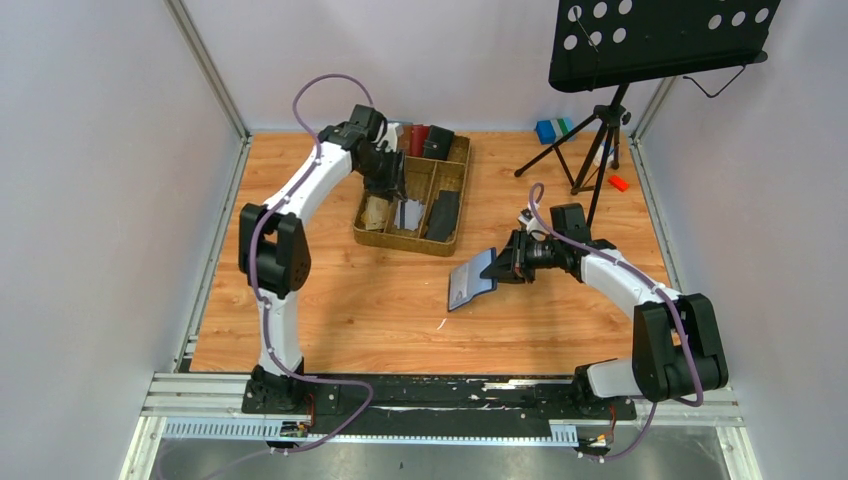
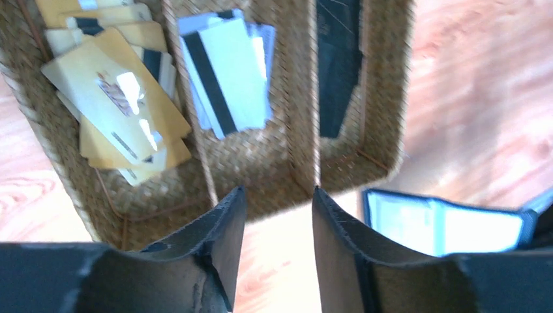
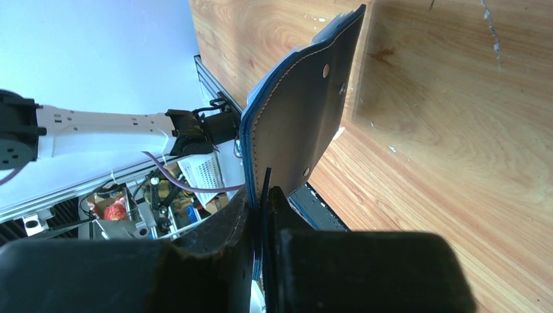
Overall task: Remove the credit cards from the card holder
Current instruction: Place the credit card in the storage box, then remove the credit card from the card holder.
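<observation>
The navy-blue card holder hangs open above the table, right of centre. My right gripper is shut on its right edge. In the right wrist view the holder stands upright, pinched between the fingers of that gripper. My left gripper hovers over the woven basket, open with nothing between its fingers. Below it, tan-gold credit cards lie heaped in one compartment. White and grey credit cards lie in the middle one. The holder's clear inner pockets show at the lower right.
Black credit cards lie in the basket's right compartment. Red and black holders stand at the basket's back. A music stand's tripod occupies the back right corner, with a blue block and a small red item near it.
</observation>
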### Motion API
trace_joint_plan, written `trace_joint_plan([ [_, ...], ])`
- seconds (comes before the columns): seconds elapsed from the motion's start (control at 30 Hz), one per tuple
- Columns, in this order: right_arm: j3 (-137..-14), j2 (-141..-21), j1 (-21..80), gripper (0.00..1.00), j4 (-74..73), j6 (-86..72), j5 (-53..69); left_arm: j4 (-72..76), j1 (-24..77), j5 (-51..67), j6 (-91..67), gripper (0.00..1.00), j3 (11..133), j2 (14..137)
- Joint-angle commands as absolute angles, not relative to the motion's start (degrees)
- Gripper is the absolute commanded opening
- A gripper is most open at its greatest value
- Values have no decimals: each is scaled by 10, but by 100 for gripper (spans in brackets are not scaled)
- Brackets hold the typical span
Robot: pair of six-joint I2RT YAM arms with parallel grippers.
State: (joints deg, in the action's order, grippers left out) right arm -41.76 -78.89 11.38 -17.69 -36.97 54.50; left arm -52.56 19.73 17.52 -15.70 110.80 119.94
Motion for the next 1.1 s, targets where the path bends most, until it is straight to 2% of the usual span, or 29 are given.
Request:
trace_joint_plan([
  [0.0,-440,-776,111,0,-127,-399,568,-485,198,232,-168,52,1024,1088],
  [0.17,-445,-758,113,0,-97,-432,589,-411,197,293,-218,60,887,972],
  [0.23,-450,-752,113,0,-86,-444,600,-352,195,353,-260,64,820,934],
  [0.27,-452,-750,115,0,-79,-451,607,-308,195,390,-291,77,786,915],
  [0.3,-454,-748,117,0,-70,-459,611,-252,195,419,-335,84,738,896],
  [0.4,-459,-740,127,0,-48,-481,617,-133,195,464,-430,93,641,845],
  [0.63,-454,-706,146,0,46,-573,616,-99,195,464,-482,95,560,778],
  [0.8,-443,-680,158,0,130,-662,616,36,195,486,-588,94,490,751],
  [1.07,-420,-644,171,0,243,-774,605,132,196,500,-680,94,443,728],
])
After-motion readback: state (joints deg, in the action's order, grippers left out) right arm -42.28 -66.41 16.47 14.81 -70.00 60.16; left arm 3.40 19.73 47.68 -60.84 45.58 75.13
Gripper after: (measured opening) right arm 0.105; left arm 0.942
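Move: The card holder to return to lies about 20 cm back and 14 cm right of the left hand, near its height. Under that hand, some 10 cm down, the pale cards lie level and 2 cm right, the tan cards level and 5 cm left, the dark case 1 cm back and 9 cm right. The right hand holds the holder, its middle 4 cm left, 2 cm back, 1 cm down. Opening, turning rightward, left hand backs about 17 cm towards the holder, which right keeps pinched and lifts 14. ##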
